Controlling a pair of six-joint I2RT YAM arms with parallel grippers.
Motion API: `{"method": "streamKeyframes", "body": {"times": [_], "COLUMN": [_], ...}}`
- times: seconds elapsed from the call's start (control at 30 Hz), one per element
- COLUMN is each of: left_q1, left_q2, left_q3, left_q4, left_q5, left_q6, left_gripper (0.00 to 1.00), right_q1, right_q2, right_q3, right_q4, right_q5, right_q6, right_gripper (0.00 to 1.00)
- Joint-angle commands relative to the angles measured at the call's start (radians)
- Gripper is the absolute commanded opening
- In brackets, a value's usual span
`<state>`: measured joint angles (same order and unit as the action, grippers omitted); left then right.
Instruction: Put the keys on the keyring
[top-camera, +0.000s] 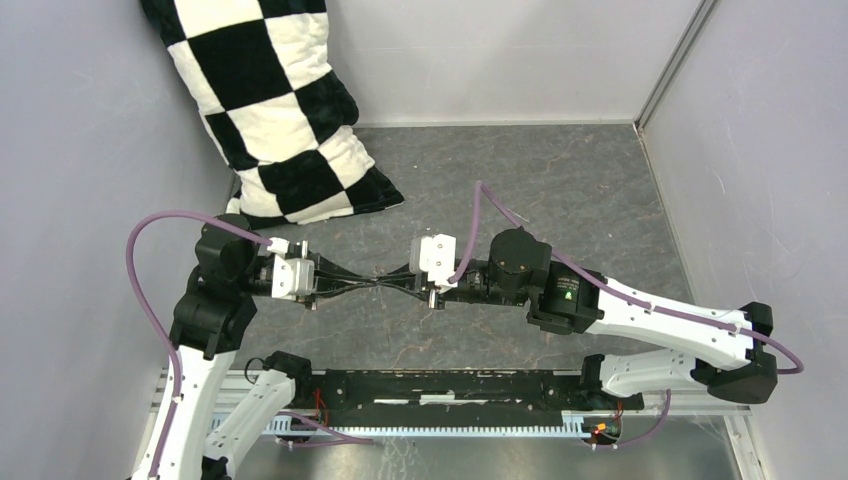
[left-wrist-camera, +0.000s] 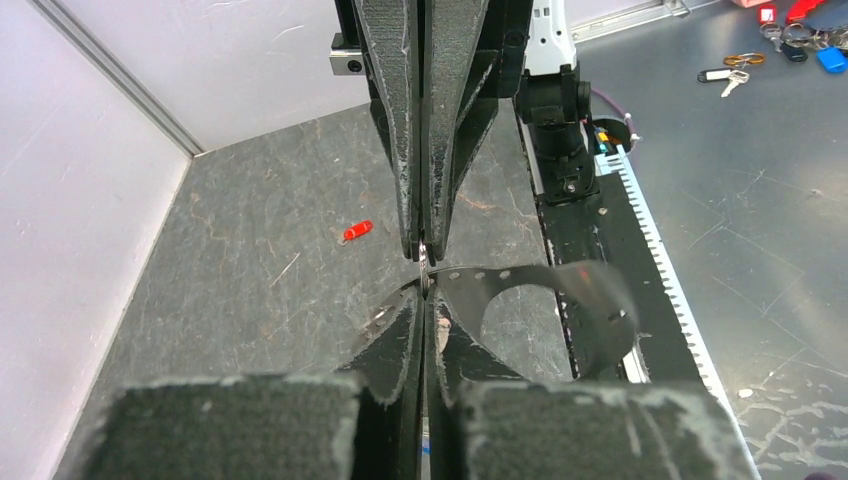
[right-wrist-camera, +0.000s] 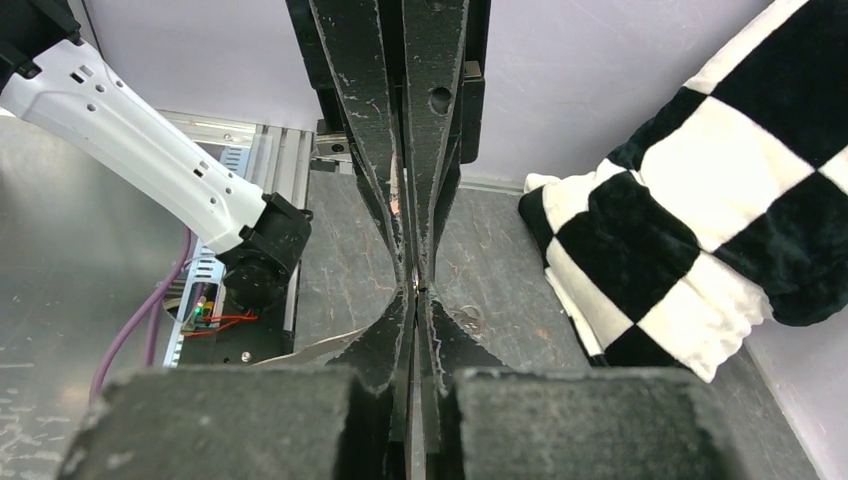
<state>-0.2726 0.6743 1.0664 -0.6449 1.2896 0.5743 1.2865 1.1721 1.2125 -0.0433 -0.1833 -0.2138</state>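
My two grippers meet tip to tip above the middle of the table, the left gripper (top-camera: 372, 285) reaching in from the left and the right gripper (top-camera: 386, 285) from the right. Both are shut. The keyring (left-wrist-camera: 560, 300), a thin grey band loop with small holes, is held off the table and bulges toward the near rail. Its end is pinched where the left gripper (left-wrist-camera: 425, 292) and right gripper (left-wrist-camera: 425, 256) touch. In the right wrist view a strip of the keyring (right-wrist-camera: 320, 348) shows beside my right gripper (right-wrist-camera: 416, 292). A red key (left-wrist-camera: 357, 231) lies on the table, apart from both.
A black-and-white checkered pillow (top-camera: 275, 110) leans in the far left corner. The black base rail (top-camera: 440, 390) runs along the near edge. Several other keys and tags (left-wrist-camera: 780, 45) lie on the metal surface beyond the rail. Grey walls close the table on three sides.
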Motion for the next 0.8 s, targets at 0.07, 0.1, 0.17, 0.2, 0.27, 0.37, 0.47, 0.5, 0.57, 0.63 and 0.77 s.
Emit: {"method": "streamKeyframes", "body": {"times": [0.07, 0.1, 0.17, 0.2, 0.27, 0.37, 0.47, 0.5, 0.57, 0.63, 0.77], "left_q1": [-0.003, -0.004, -0.004, -0.004, -0.004, -0.004, -0.004, -0.004, -0.004, -0.004, -0.004], "left_q2": [0.003, 0.002, -0.001, 0.001, 0.004, 0.014, 0.012, 0.010, -0.003, -0.016, -0.021], "left_q3": [0.008, 0.005, 0.002, 0.003, 0.006, 0.013, 0.010, 0.006, -0.005, -0.020, -0.024], "left_q4": [0.011, 0.011, 0.011, 0.011, 0.011, 0.014, 0.014, 0.009, -0.028, -0.026, -0.022], "left_q5": [0.050, 0.052, 0.053, 0.055, 0.071, 0.091, 0.117, 0.137, 0.178, 0.198, 0.202], "left_q6": [-0.029, -0.028, -0.024, -0.024, -0.030, -0.045, -0.035, -0.012, 0.080, 0.118, 0.167], "left_gripper": [0.03, 0.03, 0.03, 0.02, 0.02, 0.02, 0.02, 0.02, 0.02, 0.02, 0.02], "right_q1": [0.001, 0.002, 0.000, 0.000, 0.000, 0.000, -0.006, -0.012, -0.031, -0.054, -0.097], "right_q2": [0.006, 0.007, 0.004, 0.003, 0.006, 0.000, -0.034, -0.059, -0.114, -0.162, -0.212], "right_q3": [0.020, 0.018, 0.016, 0.015, 0.018, 0.025, 0.030, 0.022, 0.000, -0.015, -0.036], "right_q4": [0.046, 0.045, 0.046, 0.046, 0.046, 0.017, 0.002, 0.009, 0.028, 0.028, -0.055], "right_q5": [-0.030, -0.028, -0.025, -0.025, -0.028, -0.017, 0.028, 0.031, 0.036, 0.044, 0.169], "right_q6": [0.014, 0.016, 0.016, 0.017, 0.017, 0.023, 0.028, 0.035, 0.056, 0.084, 0.123], "right_gripper": [0.05, 0.04, 0.02, 0.01, 0.06, 0.34, 0.54, 0.59, 0.62, 0.65, 0.84]}}
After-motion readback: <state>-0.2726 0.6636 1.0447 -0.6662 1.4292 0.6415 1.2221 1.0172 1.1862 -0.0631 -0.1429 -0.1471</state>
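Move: Both hands meet fingertip to fingertip and are shut on the keyring: about 1 cm to the right of the left hand point and 1 cm to the left of the right one, level with both. From the left hand, the holed metal plate hangs some 5 cm back and 3 cm lower, and the blue tag roughly 5 cm straight below. The red tag lies on the table about 7 cm ahead, 30 cm right and 36 cm down. Staying almost still at first, the right hand opens its shut fingers wide to let go of the keyring, then pulls away quickly, about 5 cm right and 4 cm up, drifting slightly forward. The left hand keeps its pinch on the keyring and eases back a little over 2 cm, turning slightly clockwise. ##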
